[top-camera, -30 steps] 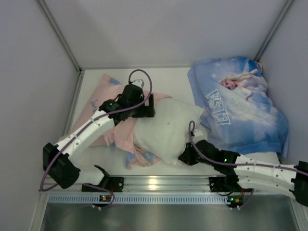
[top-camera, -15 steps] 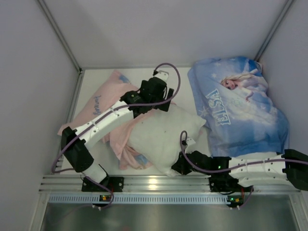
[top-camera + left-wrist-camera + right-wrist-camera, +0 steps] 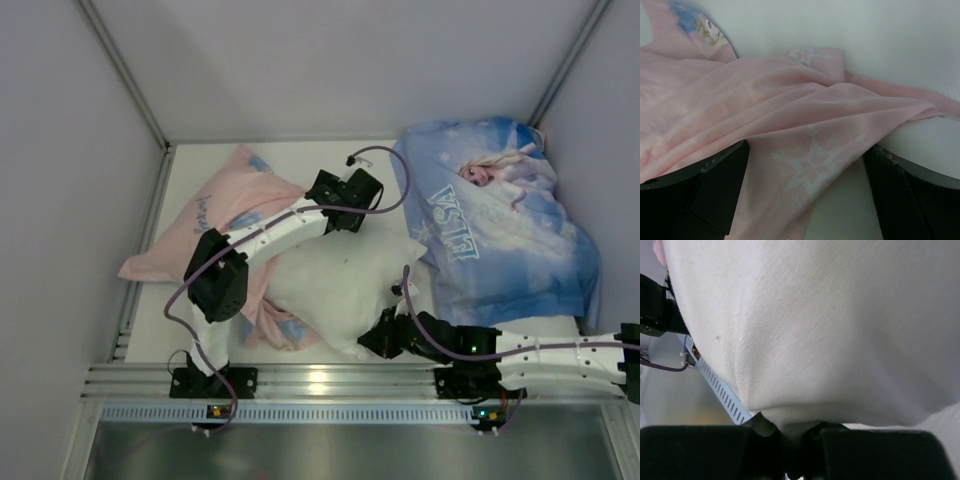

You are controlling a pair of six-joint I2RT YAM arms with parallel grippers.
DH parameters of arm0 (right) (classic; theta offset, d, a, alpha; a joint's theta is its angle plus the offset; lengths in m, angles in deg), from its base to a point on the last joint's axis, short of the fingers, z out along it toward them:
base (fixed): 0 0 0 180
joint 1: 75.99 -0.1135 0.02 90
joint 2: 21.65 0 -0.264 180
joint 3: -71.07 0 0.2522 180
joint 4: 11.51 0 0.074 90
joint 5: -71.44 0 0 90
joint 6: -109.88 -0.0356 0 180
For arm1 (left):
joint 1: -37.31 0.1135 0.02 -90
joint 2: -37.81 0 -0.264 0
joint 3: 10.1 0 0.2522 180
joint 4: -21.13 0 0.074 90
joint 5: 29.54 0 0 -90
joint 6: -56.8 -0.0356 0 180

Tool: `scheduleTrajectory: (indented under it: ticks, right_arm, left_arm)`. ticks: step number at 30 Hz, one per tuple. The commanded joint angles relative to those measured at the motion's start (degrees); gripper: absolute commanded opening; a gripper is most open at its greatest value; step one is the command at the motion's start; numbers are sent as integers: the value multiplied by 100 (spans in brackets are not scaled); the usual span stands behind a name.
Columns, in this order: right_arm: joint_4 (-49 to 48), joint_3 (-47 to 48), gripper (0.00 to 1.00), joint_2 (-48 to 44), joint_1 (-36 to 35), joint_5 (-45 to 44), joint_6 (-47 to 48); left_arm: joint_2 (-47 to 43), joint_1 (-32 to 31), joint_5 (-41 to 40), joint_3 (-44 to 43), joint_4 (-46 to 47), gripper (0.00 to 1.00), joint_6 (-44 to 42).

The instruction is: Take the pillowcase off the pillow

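Note:
The plain white pillow (image 3: 340,280) lies bare in the middle of the table. The pillowcase (image 3: 225,210), pink face up, is bunched along its left side, with a blue-printed fold (image 3: 285,330) at the near edge. My left gripper (image 3: 340,205) hovers over the pillow's far left edge. In the left wrist view it (image 3: 805,200) is open, with loose pink pillowcase (image 3: 765,100) draped across the gap between its fingers (image 3: 695,190). My right gripper (image 3: 370,343) sits at the pillow's near corner. In the right wrist view it (image 3: 790,440) is shut on a pinch of white pillow (image 3: 830,325).
A second pillow in a blue Elsa case (image 3: 500,220) fills the back right corner. The aluminium rail (image 3: 320,380) runs along the near edge, and it shows again as a slotted strip (image 3: 715,385). Grey walls close in the left, back and right sides.
My left arm has swung right and further back, its elbow folding in. The pink pillowcase has slid left, baring more of the pillow. My right gripper has kept its hold on the corner.

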Motion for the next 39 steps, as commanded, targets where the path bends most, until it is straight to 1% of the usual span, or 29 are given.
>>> scheduleTrajectory:
  ticks: [1,2,3,5,6,8,10,11,12,13,14,15,16,17,18,20,21,22,24,26,28,33,36,37,39]
  right_arm:
    - [320,-38,11,-353,-119,-211,-154]
    - [460,-38,30,-406,-119,-220,-180]
    - [531,-21,41,-459,-119,-220,-180]
    - [889,32,70,-591,-145,-351,-311]
    - [1049,102,73,-635,-145,-422,-364]
    - [1347,181,79,-758,-154,-685,-531]
    - [1717,296,82,-854,-154,-835,-611]
    - [1831,348,84,-881,-154,-975,-672]
    - [2007,462,84,-907,-163,-1028,-673]
    - [2095,524,85,-943,-163,-1151,-690]
    - [2201,603,86,-960,-154,-1221,-690]
    - [2289,769,86,-978,-154,-1283,-681]
    - [2507,875,87,-1030,-163,-1362,-681]
    - [2596,972,88,-1066,-154,-1511,-638]
    - [2667,1164,88,-1101,-163,-1573,-585]
    - [2738,1376,89,-1268,-163,-1670,-199]
    - [2773,1595,89,-1329,-154,-1749,-76]
    - [2790,1719,93,-1451,-154,-1915,230]
    - [2791,2078,98,-1540,-145,-2065,521]
    - [2790,2351,99,-1541,-128,-2232,969]
    - [2790,2721,100,-1340,-110,-2346,1355]
    - [2677,3292,99,-680,74,-2216,1735]
    - [2475,3442,99,-171,469,-1786,1902]
    - [2431,3477,100,57,749,-1463,1929]
    - [2238,3443,99,216,1066,-1092,1981]
  left_arm:
    - [640,55,-877,-587,-207,99,-144]
    - [756,73,-895,-711,-312,95,-162]
    - [853,99,-938,-817,-339,70,-171]
    - [934,143,-1105,-923,-331,27,-57]
    - [899,221,-1071,-915,-331,0,31]
    - [557,301,-948,-705,-296,0,382]
    - [30,363,-895,-468,-156,0,584]
    - [-181,363,-947,-171,-103,0,663]
    - [-644,363,-1061,-11,-42,0,743]
    - [-892,363,-1097,164,3,0,891]
    - [-1173,363,-1114,566,47,0,980]
    - [-1446,363,-1115,788,99,0,1050]
    - [-2031,363,-1036,999,248,0,1155]
    - [-2324,363,-992,1201,293,0,1226]
    - [-2876,363,-939,1560,328,0,1288]
    - [-3362,363,-641,1896,451,0,1420]
    - [-3826,363,-492,2220,495,0,1507]
    - [-4048,363,-186,2414,748,0,1543]
    - [-4626,363,158,2870,908,0,1631]
    - [-4919,363,396,3083,1005,0,1833]
    - [-5183,363,520,3224,996,0,1921]
    - [-5543,363,792,3357,961,0,2018]
    - [-5684,363,915,3392,900,0,2079]
    - [-5720,363,942,3383,856,0,2097]
    - [-5807,363,968,3366,795,0,2123]
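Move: The pillowcase's pink hem lies just below the left hand's open fingers, some 3 cm ahead and 3 cm down. From that hand the white pillow's middle is about 19 cm back, level sideways and 8 cm lower, with the case's bulk around 28 cm left and 8 cm back. The right hand still holds the pillow's near corner; from it the hem lies roughly 33 cm ahead, 4 cm left and 5 cm up, the pillow's middle about 12 cm ahead and 3 cm left. The left fingers reach forward and down about 4 cm and pinch the hem shut, then haul it some 15 cm back and up, and 10 cm left, the wrist rolling about 40 degrees, left side down. The right fingers open to let go of the pillow corner; that hand edges right, then rises clear, ending about 17 cm higher and 8 cm farther forward. ##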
